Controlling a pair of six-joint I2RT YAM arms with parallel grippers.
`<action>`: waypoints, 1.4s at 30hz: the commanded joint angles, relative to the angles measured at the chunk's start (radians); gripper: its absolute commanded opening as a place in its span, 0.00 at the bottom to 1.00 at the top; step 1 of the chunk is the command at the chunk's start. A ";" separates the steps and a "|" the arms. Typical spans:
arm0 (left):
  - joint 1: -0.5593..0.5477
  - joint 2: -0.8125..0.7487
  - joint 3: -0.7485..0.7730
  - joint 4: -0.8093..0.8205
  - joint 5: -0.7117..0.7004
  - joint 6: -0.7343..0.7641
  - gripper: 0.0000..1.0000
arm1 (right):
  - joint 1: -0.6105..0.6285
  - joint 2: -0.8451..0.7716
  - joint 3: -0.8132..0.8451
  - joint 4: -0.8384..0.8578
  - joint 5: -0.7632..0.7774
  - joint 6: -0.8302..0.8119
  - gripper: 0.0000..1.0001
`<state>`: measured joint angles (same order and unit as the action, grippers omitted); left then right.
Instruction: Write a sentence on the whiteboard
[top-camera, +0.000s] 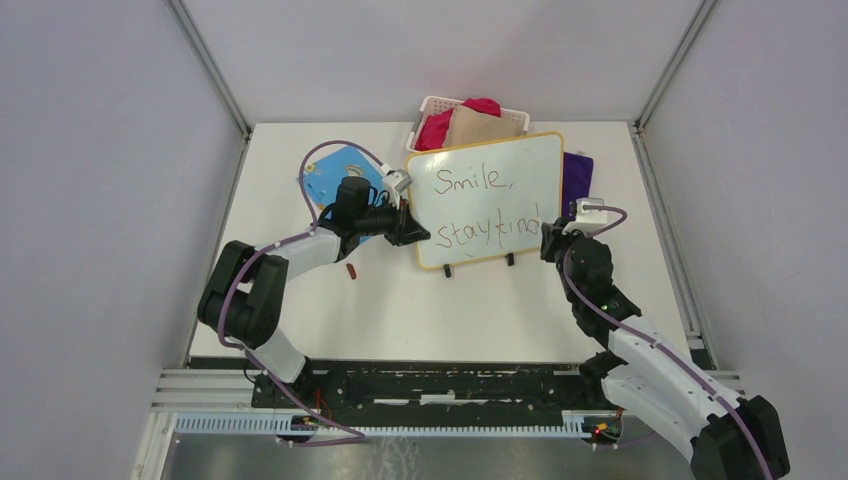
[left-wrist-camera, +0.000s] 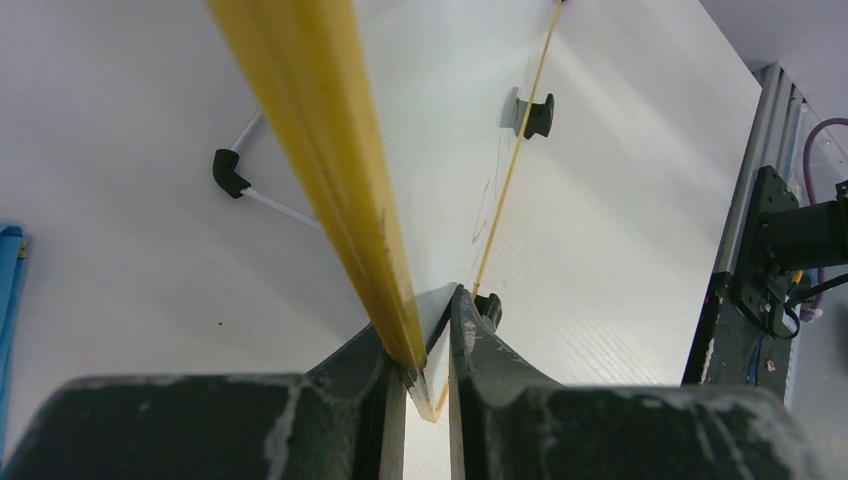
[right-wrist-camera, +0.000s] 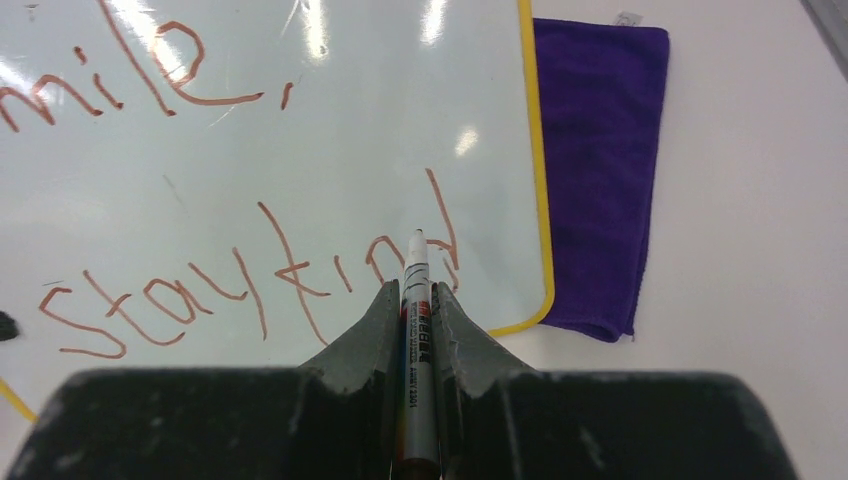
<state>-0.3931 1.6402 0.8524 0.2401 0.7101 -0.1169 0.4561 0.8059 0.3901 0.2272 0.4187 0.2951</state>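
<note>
The whiteboard (top-camera: 530, 165), white with a yellow frame (left-wrist-camera: 320, 150), stands tilted at the middle of the table. On it is the sentence in thin dark-red marker: "Smile," (top-camera: 472, 181) above "stay kind" (top-camera: 490, 232), the lower line also in the right wrist view (right-wrist-camera: 250, 280). My left gripper (top-camera: 418, 236) (left-wrist-camera: 440, 300) is shut on the board's lower left edge. My right gripper (top-camera: 549, 240) (right-wrist-camera: 417, 290) is shut on a silver marker (right-wrist-camera: 417, 330). Its tip sits at the last letter, near the board's right edge. I cannot tell whether it touches.
A purple cloth (top-camera: 578, 172) (right-wrist-camera: 600, 170) lies right of the board. A white basket (top-camera: 432, 103) with red and tan cloths stands behind it. A blue card (top-camera: 335, 175) lies at the left, and a small red cap (top-camera: 350, 270) in front of it. Black feet (top-camera: 448, 270) prop the board.
</note>
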 joint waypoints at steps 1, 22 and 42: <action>-0.016 0.038 -0.024 -0.198 -0.180 0.134 0.02 | 0.002 -0.002 0.005 0.074 -0.125 0.032 0.00; -0.016 0.050 -0.015 -0.211 -0.187 0.128 0.02 | 0.101 0.120 0.045 0.151 -0.057 0.027 0.00; -0.016 0.052 -0.012 -0.214 -0.191 0.129 0.02 | 0.102 0.202 0.092 0.184 -0.028 0.006 0.00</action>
<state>-0.3958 1.6413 0.8669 0.2184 0.7048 -0.1169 0.5556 0.9943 0.4301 0.3511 0.3630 0.3130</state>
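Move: The i stroke lies about 7 cm ahead of the right hand, 6 cm to its left and 3 cm below, on the slanted whiteboard; the marker stands out from this hand's fingers towards the board. At the same reach and height, the n is some 3 cm left of the hand, the k about 8 cm left, and the finished d roughly 1 cm right. From the left hand, the i is about 19 cm to the right, 1 cm ahead and 2 cm above. Leftward across the lettering from the d, the right hand swings about 7 cm while turning some 15 degrees counter-clockwise, then comes back right and down by 1–1.5 cm, unwinding part of the turn. It finally eases some 2 cm forward, bringing the gripped marker's tip in close over the i; contact can't be seen. The left fingers keep hold of the board's left edge. ##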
